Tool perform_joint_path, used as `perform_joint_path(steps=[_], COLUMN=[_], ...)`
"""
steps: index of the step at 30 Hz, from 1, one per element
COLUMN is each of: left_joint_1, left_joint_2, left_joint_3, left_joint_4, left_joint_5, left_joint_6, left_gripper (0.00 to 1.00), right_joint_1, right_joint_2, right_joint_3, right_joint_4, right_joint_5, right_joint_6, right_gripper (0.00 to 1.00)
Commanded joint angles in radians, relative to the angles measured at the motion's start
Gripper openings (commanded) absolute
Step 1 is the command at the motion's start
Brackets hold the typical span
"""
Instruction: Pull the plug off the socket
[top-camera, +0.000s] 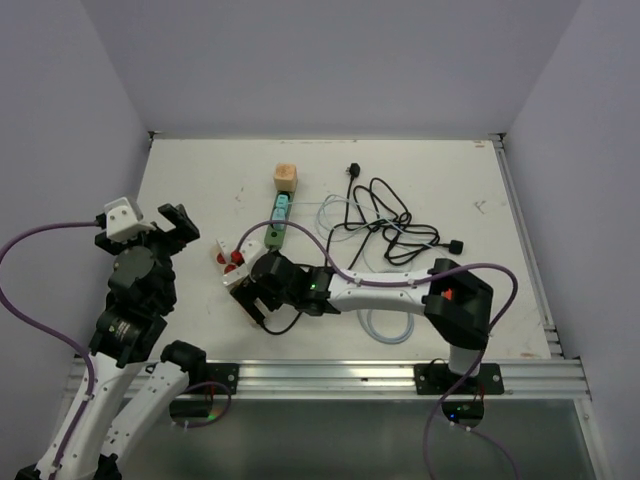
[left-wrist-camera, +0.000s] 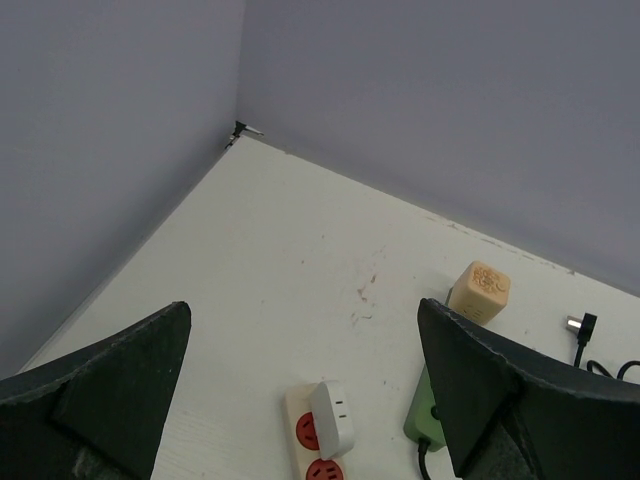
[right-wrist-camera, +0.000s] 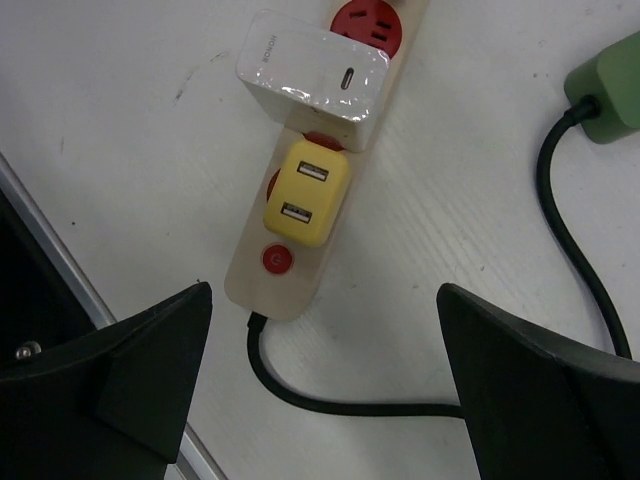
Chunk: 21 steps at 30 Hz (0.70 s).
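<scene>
A cream socket strip (right-wrist-camera: 300, 215) with red outlets lies on the white table, and a white charger plug (right-wrist-camera: 312, 75) and a yellow USB plug (right-wrist-camera: 305, 192) are pushed into it. My right gripper (right-wrist-camera: 325, 300) hovers open above the strip's switch end, holding nothing. From above, the strip (top-camera: 232, 262) lies just beyond the right gripper (top-camera: 255, 298). My left gripper (top-camera: 176, 226) is raised at the table's left side, open and empty. In its wrist view the left gripper (left-wrist-camera: 305, 310) points level across the table, with the strip (left-wrist-camera: 298, 415) and the white plug (left-wrist-camera: 333, 420) at the bottom edge.
A green socket strip (top-camera: 277, 225) carries a teal plug and a tan cube plug (top-camera: 286, 177) at its far end. Tangled black cables (top-camera: 385, 225) lie at centre right, with a white cable loop (top-camera: 385, 330) near my right arm. Walls close in the table.
</scene>
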Motion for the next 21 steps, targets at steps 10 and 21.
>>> perform_joint_path(steps=[10,21], left_joint_1=[0.003,0.005], left_joint_2=[-0.009,-0.016], left_joint_3=[0.013,0.011], left_joint_4=[0.003,0.003], left_joint_5=[-0.02,-0.017], left_joint_6=[-0.016,-0.015], left_gripper=[1.0,1.0], right_joint_1=[0.004,0.004], right_joint_2=[0.193,0.261], right_joint_3=[0.192,0.257], right_joint_4=[0.054,-0.002], right_joint_5=[0.104,0.098], right_joint_6=[0.047,0.115], right_gripper=[0.87,0.55])
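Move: The yellow plug I'm after is about 3 cm ahead of my right hand, 6 cm to its left and some 5 cm below. The big white plug sits next to it on the same strip, roughly 7 cm ahead and 9 cm left of that hand; the green socket strip's middle is some 23 cm ahead and 1 cm right. From my high left hand the yellow plug lies about 3 cm back, 7 cm right and 27 cm down. I bring my right hand left, down and a little forward onto the yellow plug, about 6 to 7 cm in all and slowing as I arrive, with a slight clockwise turn of some 5 degrees. On the way in I start closing the wide-open fingers, to a little over half, so that they stand on both sides of the plug; a firm grip can't be seen yet. ##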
